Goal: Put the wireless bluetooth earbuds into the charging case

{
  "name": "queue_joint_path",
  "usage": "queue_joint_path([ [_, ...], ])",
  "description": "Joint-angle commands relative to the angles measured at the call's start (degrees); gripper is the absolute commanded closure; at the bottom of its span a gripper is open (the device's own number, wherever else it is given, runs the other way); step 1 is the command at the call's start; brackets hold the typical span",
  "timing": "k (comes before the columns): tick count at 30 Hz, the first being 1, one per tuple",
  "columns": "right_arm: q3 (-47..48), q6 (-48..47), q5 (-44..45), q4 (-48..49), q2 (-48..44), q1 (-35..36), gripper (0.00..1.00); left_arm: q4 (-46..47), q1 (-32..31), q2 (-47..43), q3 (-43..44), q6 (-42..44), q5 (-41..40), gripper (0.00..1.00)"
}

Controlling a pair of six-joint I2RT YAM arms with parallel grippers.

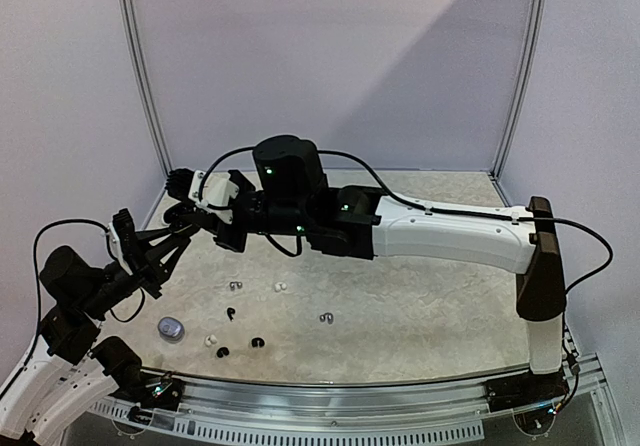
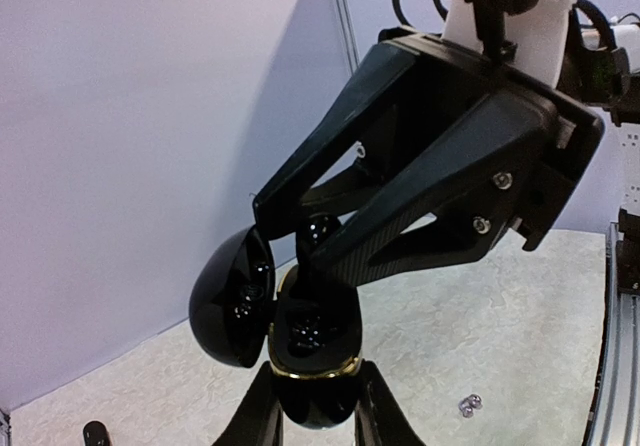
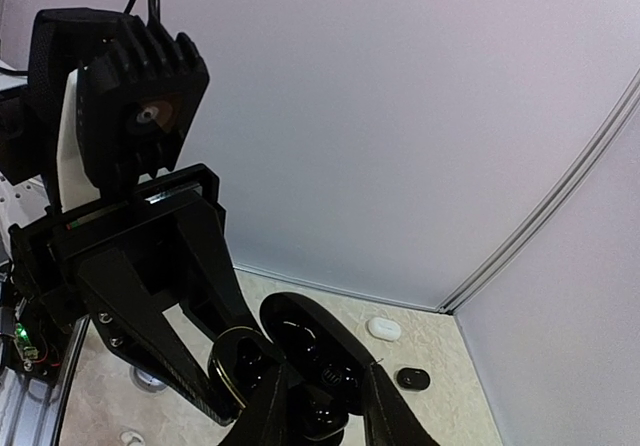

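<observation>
My left gripper (image 2: 318, 374) is shut on a glossy black charging case (image 2: 315, 341) with a gold rim, held in the air with its lid (image 2: 232, 301) swung open to the left. My right gripper (image 3: 323, 367) reaches in from the right, and its fingers (image 2: 420, 196) come down onto the open case. A black earbud (image 2: 322, 234) sits between their tips, right at the case's top edge. In the top view the two grippers meet at the back left, the left gripper (image 1: 185, 228) just below the right gripper (image 1: 205, 216).
Loose earbuds lie on the table: silvery ones (image 1: 236, 286) (image 1: 325, 317), white ones (image 1: 280, 288) (image 1: 210, 341), black ones (image 1: 232, 313) (image 1: 258, 343). A pale round case (image 1: 171, 328) lies near the left arm. A white case (image 3: 383, 328) and a black case (image 3: 412, 377) sit by the back wall.
</observation>
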Motion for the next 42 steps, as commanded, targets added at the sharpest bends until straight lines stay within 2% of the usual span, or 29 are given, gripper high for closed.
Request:
queue_joint_path([
  [1,1.5,0.5,2.1,-2.8,1.8,-0.2,0.72,2.1,0.1,-0.8,0.1,-0.3,0.9,1.0],
  [20,5.6,2.3,1.3,-6.6,3.1,-0.2,0.61,3.7,0.2,0.0,-0.3,-4.6,-0.5,1.0],
  [30,7.6,6.4,-2.7,-5.7,0.6,-0.4,0.53,2.2,1.2,0.6,-0.5,-12.6,-3.5,1.0],
  [36,8.8,8.9,-4.4,-7.0,-0.3,-1.5,0.45,1.2,2.1,0.8,-0.2,-15.4,-4.5,1.0],
  [42,11.1,12.3,-6.7,-12.2,0.0,-2.9,0.26,2.0,2.5,0.7,-0.1,-13.3,-0.1,1.0],
])
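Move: The open charging case is already in the left fingers, its middle about 2 cm above the left hand point and 1 cm ahead and right. From the right hand point, that case lies some 2 cm to the left, 1 cm back and 2 cm below. On the table some 28 cm below the left hand, the small black case lies about 33 cm ahead and 11 cm left, the white case 32 cm ahead and 20 cm left, and the silver earbuds 7 cm ahead and 3 cm right. Spread the right fingers wide from their narrow gap at the mouth and lid of the charging case, and raise that gripper about 2.5 cm clear, rolling its forward side down some 10 degrees late in the rise. Keep the case pinched in the left fingers; roll them about 15 degrees counter-clockwise as seen from behind that hand, easing them 1 cm forward and 1 cm left. ##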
